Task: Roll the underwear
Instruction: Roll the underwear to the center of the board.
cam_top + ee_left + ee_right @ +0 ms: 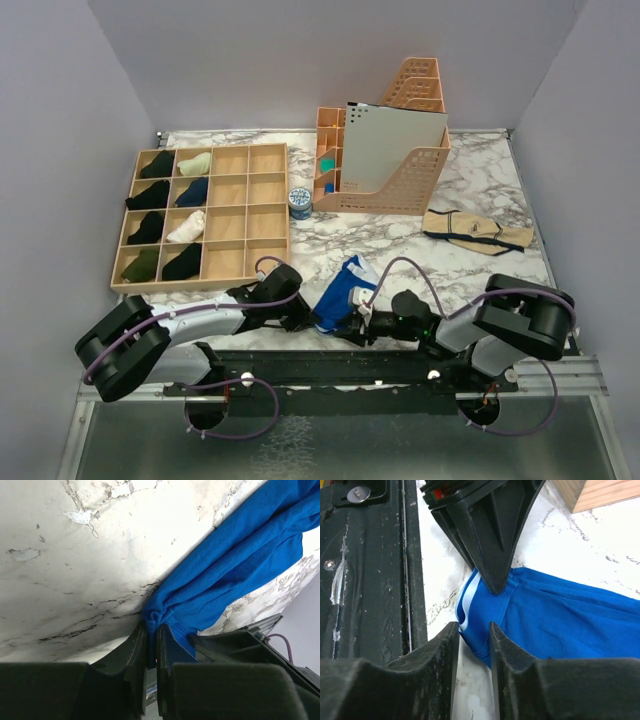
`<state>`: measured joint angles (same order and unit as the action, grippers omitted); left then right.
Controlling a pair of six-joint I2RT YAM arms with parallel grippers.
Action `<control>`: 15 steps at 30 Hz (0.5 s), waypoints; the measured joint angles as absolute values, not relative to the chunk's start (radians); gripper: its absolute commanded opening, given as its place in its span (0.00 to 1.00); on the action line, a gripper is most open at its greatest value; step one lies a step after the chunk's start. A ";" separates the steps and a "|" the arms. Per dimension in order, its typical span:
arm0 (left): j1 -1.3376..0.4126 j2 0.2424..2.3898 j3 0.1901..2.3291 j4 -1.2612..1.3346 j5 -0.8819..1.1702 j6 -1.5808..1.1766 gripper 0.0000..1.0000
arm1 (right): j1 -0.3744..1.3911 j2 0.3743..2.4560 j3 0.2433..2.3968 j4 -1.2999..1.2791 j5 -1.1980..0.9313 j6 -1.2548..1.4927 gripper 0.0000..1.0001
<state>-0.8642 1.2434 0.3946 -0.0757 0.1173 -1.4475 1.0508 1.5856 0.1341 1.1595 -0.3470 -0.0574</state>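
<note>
The blue underwear (345, 285) with a white waistband lies bunched on the marble table near the front edge, between both arms. My left gripper (308, 315) is shut on a gathered corner of it, and the left wrist view shows the blue cloth (240, 555) pinched tight between the jaws (152, 630). My right gripper (358, 322) comes in from the right. Its jaws (474, 630) stand apart around the waistband edge of the underwear (570, 625) without squeezing it. The left gripper's tip (495, 580) shows just beyond, clamped on the same edge.
A wooden compartment box (210, 215) holding rolled dark and pale garments sits at the back left. A peach file holder (390, 170) stands at the back centre, with a small blue tin (299, 202) beside it. A beige garment (478, 232) lies on the right. A black rail (340, 365) runs along the near edge.
</note>
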 measured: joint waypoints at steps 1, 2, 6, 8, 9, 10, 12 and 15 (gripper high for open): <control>-0.864 1.243 0.395 -0.076 0.117 -1.448 0.00 | 1.051 1.558 0.134 1.136 -0.341 -0.057 0.36; -0.864 1.241 0.394 -0.076 0.114 -1.449 0.00 | 1.051 1.527 0.134 1.113 -0.335 -0.055 0.38; -0.864 1.224 0.388 -0.080 0.101 -1.450 0.00 | 1.051 1.382 0.135 1.015 -0.305 -0.039 0.40; -0.864 1.223 0.388 -0.081 0.100 -1.450 0.00 | 1.051 1.282 0.138 0.952 -0.274 -0.007 0.40; -0.864 1.223 0.388 -0.081 0.100 -1.450 0.00 | 1.051 1.232 0.138 0.928 -0.253 0.012 0.41; -0.864 1.223 0.388 -0.081 0.100 -1.450 0.00 | 1.051 1.191 0.137 0.914 -0.234 0.028 0.51; -0.864 1.222 0.388 -0.081 0.100 -1.450 0.00 | 1.051 1.096 0.133 0.883 -0.178 0.079 0.85; -0.857 1.218 0.388 -0.084 0.103 -1.449 0.00 | 1.052 0.979 0.135 0.796 -0.067 0.167 0.90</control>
<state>-0.8566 1.2179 0.3878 -0.0845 0.1028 -1.4494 1.0523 0.9794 0.1349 0.7959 -0.0669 0.1665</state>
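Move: The left fingers still pinch the near-left corner of the underwear; the cloth's middle lies about 6 cm ahead of that hand, 7 cm to its right and 1 cm lower. The right fingertips, partly open, are at the cloth's near end, with the underwear's middle some 8 cm straight ahead and 2 cm below. From the right hand the round jar is roughly 32 cm ahead and 12 cm left, the wooden tray's middle about 29 cm ahead and 38 cm left, both near table height. The right fingers come free of the underwear's near end and the hand lifts quickly, about 10 cm up, drifting forward and to the right late in the climb. They spread wide, mostly at the end, while the fingertips tip up towards level and swing forward, some 20 degrees clockwise. The left hand stays put, keeping its pinch on the corner. ##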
